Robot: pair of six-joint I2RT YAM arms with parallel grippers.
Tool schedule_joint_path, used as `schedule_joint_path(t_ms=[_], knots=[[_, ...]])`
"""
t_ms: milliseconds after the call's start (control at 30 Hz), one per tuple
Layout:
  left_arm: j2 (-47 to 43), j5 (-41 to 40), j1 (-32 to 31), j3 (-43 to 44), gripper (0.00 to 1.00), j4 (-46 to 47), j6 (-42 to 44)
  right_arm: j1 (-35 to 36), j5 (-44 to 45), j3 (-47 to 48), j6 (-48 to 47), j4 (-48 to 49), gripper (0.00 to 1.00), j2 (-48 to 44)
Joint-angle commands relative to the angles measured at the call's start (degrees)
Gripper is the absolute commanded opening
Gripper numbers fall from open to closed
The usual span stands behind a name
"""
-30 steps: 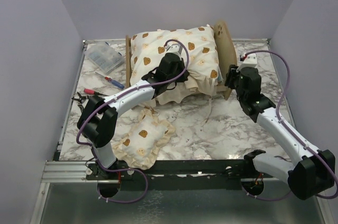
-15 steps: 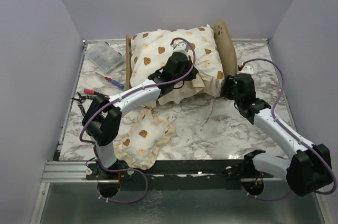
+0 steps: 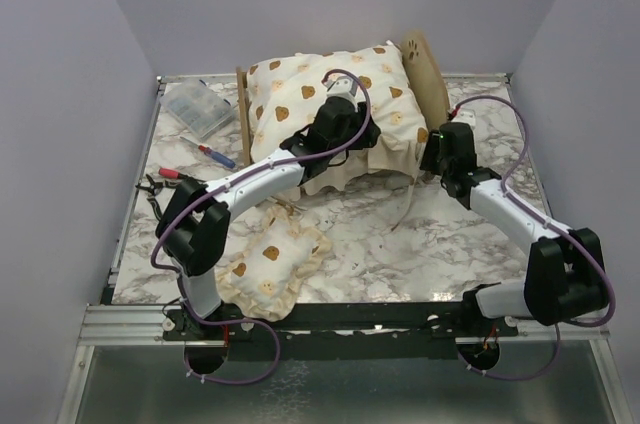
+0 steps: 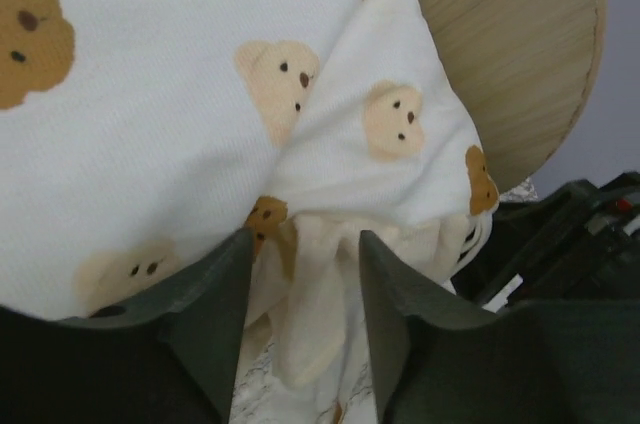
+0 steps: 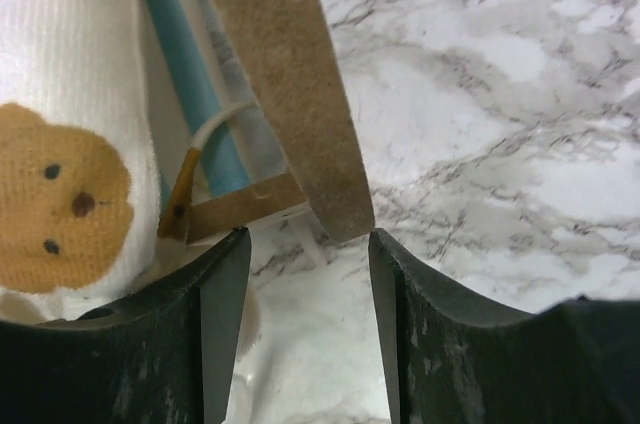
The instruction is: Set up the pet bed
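Observation:
The pet bed stands at the back of the table, its plywood headboard [image 3: 426, 72] on the right and its low footboard [image 3: 242, 104] on the left. The big bear-print cushion [image 3: 310, 94] lies across it. My left gripper [image 3: 347, 132] is open at the cushion's near edge. In the left wrist view the cushion's ruffle [image 4: 310, 294] hangs loose in the left gripper [image 4: 303, 269], with the headboard [image 4: 520, 54] beyond. My right gripper [image 3: 438, 152] is open at the headboard's near corner. In the right wrist view the headboard's edge [image 5: 300, 94] ends just above the right gripper [image 5: 305, 284], beside the blue-striped base [image 5: 190, 84].
The small bear-print pillow [image 3: 270, 259] lies on the marble table near the left arm's base. A clear plastic box [image 3: 197, 109], a screwdriver [image 3: 215, 155] and pliers [image 3: 160, 182] sit at the left. Loose tie strings [image 3: 405, 206] trail in front of the bed. Walls close in on three sides.
My left gripper has slid right along the cushion's edge and opened, letting the ruffle go. The right gripper has moved in to the headboard's near corner. The cushion sits about where it was on the bed.

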Motion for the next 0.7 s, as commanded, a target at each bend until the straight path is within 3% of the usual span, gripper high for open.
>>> schedule_joint_path(t_ms=[0,167,433,500,600,667], knots=[[-5.7,-1.4,0.4,-1.4,0.56,-1.5,2.7,-2.8,-1.3,5.8,-2.9,5.5,0.54,3.9],[-10.7,-2.1,1.3,-3.8,0.69,-4.9,5.6,-3.4,-4.9,7.6,-2.5,0.1,0.55,3.6],[-22.1,-3.0,1.8,-8.9,0.79,-10.7,12.7,-3.5,-8.5,-4.7,5.2,-5.7,0.55,-9.2],[-25.5,-3.5,1.9,-10.3,0.83,-12.1,15.2,-3.4,-8.5,-6.5,5.8,-5.3,0.55,-9.5],[-31.8,-4.4,2.0,-14.1,0.98,-12.7,18.6,-3.4,-7.4,-7.5,6.4,-3.4,0.52,-6.8],[-36.5,-6.0,1.9,-17.4,0.99,-12.8,20.9,-3.5,-7.1,-7.8,7.6,-1.2,0.5,-4.2]])
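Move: The left hand, fingers already half open, has the bunched cushion frill about 2 cm ahead, 1 cm right and 3 cm below; the headboard's near end is level and about 16 cm right, the small pillow roughly 24 cm back and 22 cm left. For the right hand, that headboard end is about 3 cm ahead, neither left nor right, slightly below; the bear-print cushion corner is 2 cm ahead, 5 cm left, the loose strap 11 cm back, 6 cm left. Open the left gripper wide and lift it away from the frill, swinging about 10 cm left while rising some 9 cm and drawing back 7 cm, fingertips tipping up. With the right gripper, kept half open, reach about 3 cm forward at the headboard's near end, rising slightly, then draw back some 6 cm and sink, clear of the board and cushion corner. ##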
